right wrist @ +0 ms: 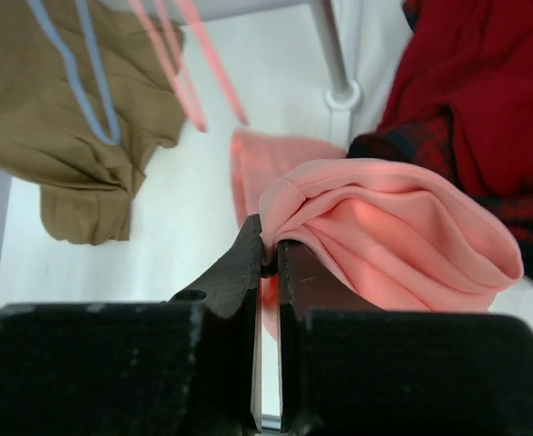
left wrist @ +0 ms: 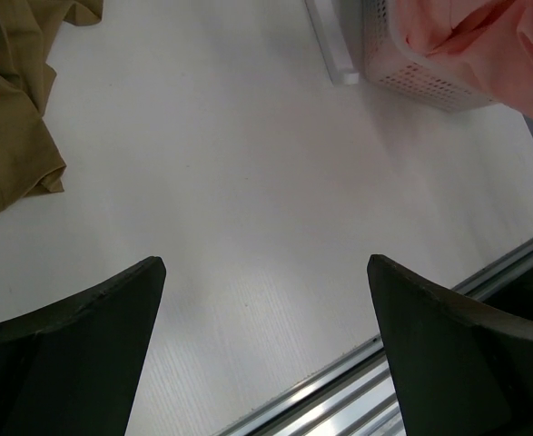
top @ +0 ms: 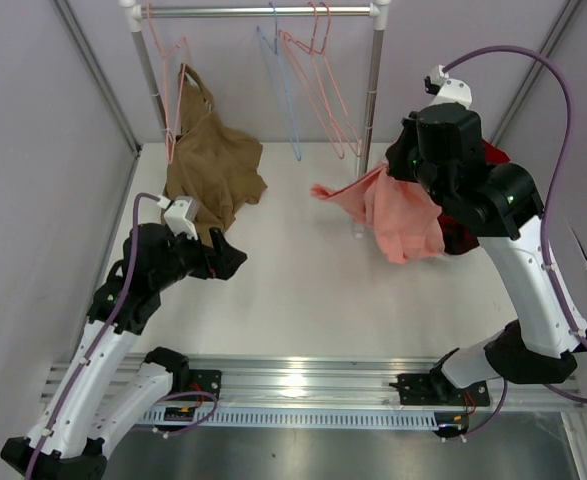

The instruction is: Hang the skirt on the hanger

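Observation:
The salmon-pink skirt hangs bunched at the right, lifted off the table below the rack's right post. In the right wrist view my right gripper is shut on a folded edge of the skirt. The light blue hanger hangs on the rack's rail, left of the skirt, and shows blurred at the upper left as the hanger. My left gripper stands open well above the table at the left, with only bare table between the fingers of the left gripper. A corner of the skirt lies over a basket.
Pink wire hangers hang on the rail on both sides of the blue one. A tan-brown garment trails from a left hanger onto the table. A dark red garment lies behind my right arm. A white perforated basket stands by the rack post.

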Controlling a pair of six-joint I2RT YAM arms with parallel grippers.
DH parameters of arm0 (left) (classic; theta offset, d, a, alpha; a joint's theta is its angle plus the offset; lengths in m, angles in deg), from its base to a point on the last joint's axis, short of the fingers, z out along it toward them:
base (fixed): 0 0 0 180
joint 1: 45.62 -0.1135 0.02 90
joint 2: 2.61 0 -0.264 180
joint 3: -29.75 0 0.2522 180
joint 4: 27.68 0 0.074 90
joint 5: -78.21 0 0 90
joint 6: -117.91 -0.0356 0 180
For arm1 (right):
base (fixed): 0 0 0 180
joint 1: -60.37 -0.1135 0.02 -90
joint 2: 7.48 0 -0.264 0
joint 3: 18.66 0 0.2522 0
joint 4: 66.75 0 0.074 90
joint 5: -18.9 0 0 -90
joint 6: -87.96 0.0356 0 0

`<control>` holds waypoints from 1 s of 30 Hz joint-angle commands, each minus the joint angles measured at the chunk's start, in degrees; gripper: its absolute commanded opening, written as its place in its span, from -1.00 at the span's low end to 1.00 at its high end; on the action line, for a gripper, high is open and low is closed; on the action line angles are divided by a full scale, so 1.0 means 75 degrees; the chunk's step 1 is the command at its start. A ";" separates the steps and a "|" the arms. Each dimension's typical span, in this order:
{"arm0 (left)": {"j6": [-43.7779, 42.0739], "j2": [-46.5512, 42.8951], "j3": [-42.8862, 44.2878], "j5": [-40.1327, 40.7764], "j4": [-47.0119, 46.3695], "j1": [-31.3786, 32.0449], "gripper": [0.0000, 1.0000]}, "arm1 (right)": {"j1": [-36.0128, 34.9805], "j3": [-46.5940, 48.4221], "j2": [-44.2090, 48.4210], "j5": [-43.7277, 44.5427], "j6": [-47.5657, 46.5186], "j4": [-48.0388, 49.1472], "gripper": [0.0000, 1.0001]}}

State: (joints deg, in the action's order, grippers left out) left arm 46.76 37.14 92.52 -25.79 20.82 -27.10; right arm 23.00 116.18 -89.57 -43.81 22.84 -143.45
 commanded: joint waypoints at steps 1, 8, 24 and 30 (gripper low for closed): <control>0.0322 0.0172 0.0273 -0.0523 -0.0530 0.0038 0.99 | -0.0350 0.1058 -0.0117 0.0650 -0.0364 0.0657 -1.00; 0.0498 0.0407 0.0379 -0.0735 -0.0753 0.0038 0.99 | -0.0350 0.2653 -0.0294 0.0371 -0.0927 0.0938 -1.00; 0.1071 0.0572 0.0226 -0.1086 -0.1467 0.0038 0.99 | -0.0736 0.2348 -0.0235 -0.3356 -0.0892 0.3866 -1.00; 0.1645 0.0420 0.0226 -0.1215 -0.1948 0.0038 0.99 | -0.1274 0.2455 -0.0610 -0.3440 -0.0939 0.4114 -1.00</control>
State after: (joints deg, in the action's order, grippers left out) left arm 55.13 41.55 93.11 -33.13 10.99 -27.10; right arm 15.48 131.98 -93.85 -66.82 16.68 -122.46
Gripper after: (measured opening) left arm 0.994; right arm 0.052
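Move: The right hand, with the salmon skirt already pinched and hanging clear, has the open left gripper some 28 cm to its left, 9 cm back and 20 cm lower. About 11 cm ahead of it, near its own height, hang the pink hangers 11 cm to its left and the blue hanger 16 cm to its left; the basket of red cloth lies 9 cm ahead, 17 cm right and far below. From the left hand the skirt's middle is roughly 28 cm right, 6 cm ahead and 9 cm up. The right hand keeps its closed pinch on the skirt's gathered edge and hoists it, first almost straight up, then up and sweeping left with a slight draw back, some 16 cm up and 10 cm left in all, away from the basket and across to the left hand's side, while the wrist swings about 30 degrees counter-clockwise and tips the fingers up. The left hand, empty and wide open, eases about 3 cm right and up towards the hanging skirt, rolling its left side down a little, without touching it. ##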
